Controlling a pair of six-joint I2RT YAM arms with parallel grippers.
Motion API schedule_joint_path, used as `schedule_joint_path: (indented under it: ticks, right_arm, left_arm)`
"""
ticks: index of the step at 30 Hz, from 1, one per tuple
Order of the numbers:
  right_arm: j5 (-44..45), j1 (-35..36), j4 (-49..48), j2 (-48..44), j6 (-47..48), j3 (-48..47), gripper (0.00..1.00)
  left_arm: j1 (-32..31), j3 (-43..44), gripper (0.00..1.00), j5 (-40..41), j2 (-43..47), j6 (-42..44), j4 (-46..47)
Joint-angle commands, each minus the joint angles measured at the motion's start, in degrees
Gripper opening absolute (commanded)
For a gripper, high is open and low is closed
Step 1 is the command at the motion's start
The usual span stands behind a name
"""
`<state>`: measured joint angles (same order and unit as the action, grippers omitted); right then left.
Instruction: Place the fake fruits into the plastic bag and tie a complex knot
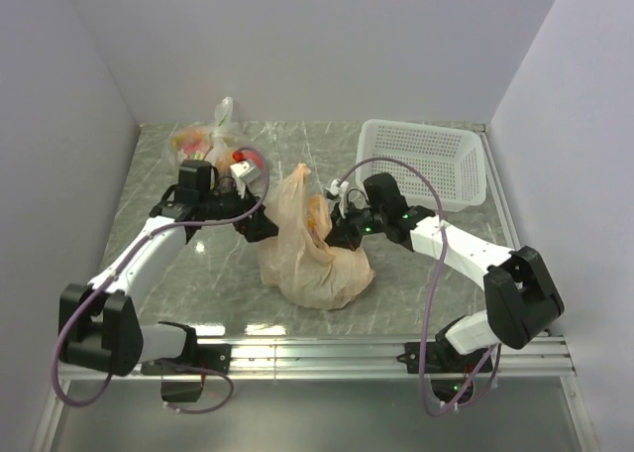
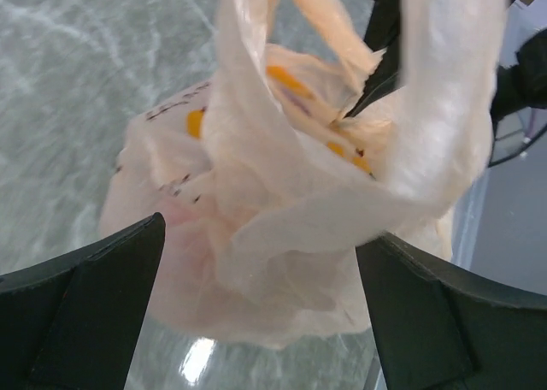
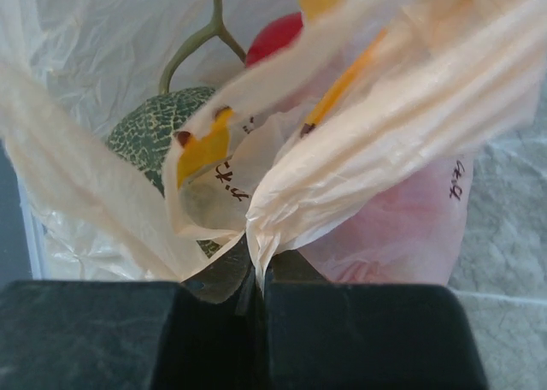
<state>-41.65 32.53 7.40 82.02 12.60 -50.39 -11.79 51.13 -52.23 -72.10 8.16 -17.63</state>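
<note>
The peach-orange plastic bag stands bulging on the marble table between both arms, its handles pulled upward. My right gripper is shut on a gathered strip of the bag, pinched between its dark jaws. Behind that strip, among the bag's folds, show two of the fake fruits, the green netted melon and a red ball. My left gripper is open on the bag's left side. In its wrist view the bag hangs between the spread fingers, with the gripper gripping nothing.
A white plastic basket sits at the back right. A clear bag of mixed fruits lies at the back left, close behind the left arm. Walls close in the table on three sides, and a metal rail runs along the near edge.
</note>
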Motion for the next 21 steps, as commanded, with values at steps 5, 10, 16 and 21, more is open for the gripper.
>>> schedule_joint_path:
  ticks: [5, 10, 16, 21]
  right_arm:
    - [-1.3, 1.7, 3.3, 2.3, 8.8, -5.0, 0.0]
    - [-0.5, 2.0, 3.9, 3.2, 10.5, -5.7, 0.0]
    - [1.2, 2.0, 3.4, 3.0, 11.0, -5.3, 0.0]
    - [2.4, 2.0, 3.6, 1.7, 11.2, -4.4, 0.0]
  left_arm:
    - [-4.1, 0.7, 0.99, -8.0, -7.8, -7.7, 14.3]
    - [-5.7, -0.3, 0.91, -10.0, -9.9, -14.7, 21.2]
    - [-5.9, 2.5, 0.3, -12.3, -9.1, -14.0, 15.6]
    - [-2.5, 1.9, 0.08, -9.3, -3.4, -12.4, 10.6]
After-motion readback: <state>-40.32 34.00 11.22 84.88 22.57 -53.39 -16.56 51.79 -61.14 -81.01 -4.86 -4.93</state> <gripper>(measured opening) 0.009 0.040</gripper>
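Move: The left hand, open, has the loose upper flap of the plastic bag about 5 cm to its right and 2 cm ahead, at its own height; the bag's filled bulk sits some 11 cm right, 5 cm back and 12 cm lower. The right gripper is about 14 cm to the right, 2 cm back and 4 cm lower, shut on the bag's rim. From that right hand the flap lies roughly 9 cm left, 4 cm ahead and 4 cm above, the bulk 3 cm left, 3 cm back and 8 cm below. The left hand pushes about 5 cm to the right into the standing flap of the plastic bag with its fingers wide, dipping a little over 1 cm on the way and turning some 15 degrees so they point more squarely right; as it slows, the fingers close almost fully and pinch the thin plastic, and the hand eases back up to its starting height. The right hand keeps its shut pinch on the rim on the other side, staying nearly in place while it sinks about 1 cm and turns slightly. ##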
